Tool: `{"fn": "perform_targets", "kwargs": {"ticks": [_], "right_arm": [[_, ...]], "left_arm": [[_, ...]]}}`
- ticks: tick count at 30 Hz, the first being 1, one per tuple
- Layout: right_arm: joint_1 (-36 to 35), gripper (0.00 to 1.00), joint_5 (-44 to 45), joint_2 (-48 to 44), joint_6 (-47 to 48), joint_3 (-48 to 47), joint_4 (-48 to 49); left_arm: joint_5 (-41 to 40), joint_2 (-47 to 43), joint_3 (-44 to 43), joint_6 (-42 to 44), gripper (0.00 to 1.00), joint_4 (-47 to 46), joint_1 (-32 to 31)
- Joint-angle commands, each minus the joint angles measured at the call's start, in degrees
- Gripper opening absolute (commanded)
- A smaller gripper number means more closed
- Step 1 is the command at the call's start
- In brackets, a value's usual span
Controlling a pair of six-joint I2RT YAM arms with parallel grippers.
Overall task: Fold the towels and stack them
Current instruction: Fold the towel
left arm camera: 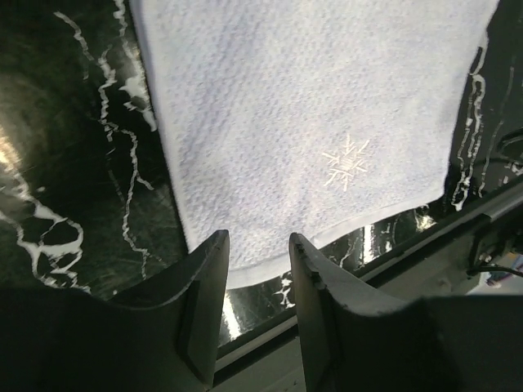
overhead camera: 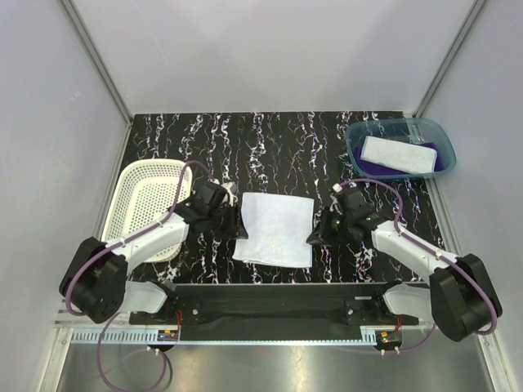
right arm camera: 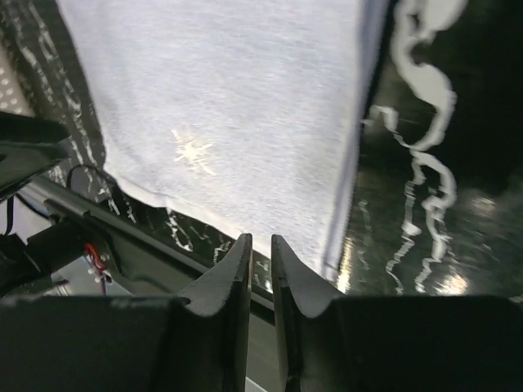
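Observation:
A pale blue-white towel (overhead camera: 274, 229) lies spread flat in the middle of the black marbled table, a small snowflake (left arm camera: 345, 162) stitched near its front edge. My left gripper (overhead camera: 232, 225) sits at the towel's left side, jaws open and empty, the tips (left arm camera: 257, 241) just short of the towel's (left arm camera: 310, 122) near corner. My right gripper (overhead camera: 315, 237) is at the right side, its jaws (right arm camera: 261, 241) only a narrow slit apart with nothing between them, by the towel's (right arm camera: 229, 106) near right corner. A folded pale towel (overhead camera: 398, 153) rests on a purple towel (overhead camera: 443, 160) in the bin.
The translucent teal bin (overhead camera: 353, 155) stands at the back right. A white perforated basket (overhead camera: 147, 204) sits at the left, beside my left arm. A black rail (overhead camera: 278, 296) runs along the table's near edge. Grey walls enclose the table.

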State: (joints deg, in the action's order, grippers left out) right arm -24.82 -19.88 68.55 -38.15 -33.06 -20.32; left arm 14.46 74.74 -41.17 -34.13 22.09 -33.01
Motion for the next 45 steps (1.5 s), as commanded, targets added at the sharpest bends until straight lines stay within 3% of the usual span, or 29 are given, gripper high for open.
{"fn": "perform_targets", "kwargs": {"ticks": [1,9,15,26,38,41,43,45], "right_arm": [[-3.4,0.21,-3.7,3.8,-0.4,-3.3,2.5],[-4.7,0.20,6.2,8.9,-2.7,3.3,3.5],[-4.7,0.19,14.2,3.4,-2.6,2.7,-2.4],[-5.7,0.23,11.3,0.1,-2.1,-1.2,-6.5],[-10.9,0.23,14.2,8.1,-4.5,-1.6,-1.8],[-12.3,0.16,18.5,9.5,-3.9,-2.3,-5.1],[-12.7,0.01,21.9,9.5,-3.9,-1.9,-7.4],[-13.1,0.00,22.3,8.8,-4.4,-1.2,-7.4]], "left_arm": [[5.2,2.7,1.3,-0.8,0.41,-7.0,-0.2],[3.4,7.0,7.9,-3.3,0.40,-12.4,-0.2],[3.6,5.7,9.1,-3.8,0.40,-13.4,-0.3],[3.9,-0.8,8.2,-4.0,0.41,-11.5,-0.8],[3.3,1.3,9.8,-4.7,0.41,-13.4,-1.8],[0.9,1.8,10.6,-5.1,0.41,-12.9,-2.1],[-1.8,1.9,11.5,-5.9,0.41,-11.6,-2.2],[-3.3,1.3,12.5,-6.5,0.41,-11.6,-2.3]]}}
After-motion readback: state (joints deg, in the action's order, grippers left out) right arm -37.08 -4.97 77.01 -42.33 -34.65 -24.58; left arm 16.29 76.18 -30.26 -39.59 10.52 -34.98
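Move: At the near edge of the white towel, its near-left corner lies about 6 cm back of the left hand, 2 cm to its left and 5 cm below, with the empty white basket's middle some 9 cm ahead and 27 cm left. The near-right corner is roughly 5 cm back of the right hand, straight below its line, 5 cm down. The snowflake emblem sits 9 cm right of the left hand, 10 cm left of the right one, both about 1 cm back. Sinking about 4.5 cm and drawing back nearly 3 cm, both hands dip to the towel's near corners, lift a couple of centimetres, then come down again. The right hand first swings left over the towel, sweeps some 4 cm right, returns, and shuts its fingers on the right edge by the corner, rolling about 15 degrees; the left ends low with fingers still part-open over its corner. ##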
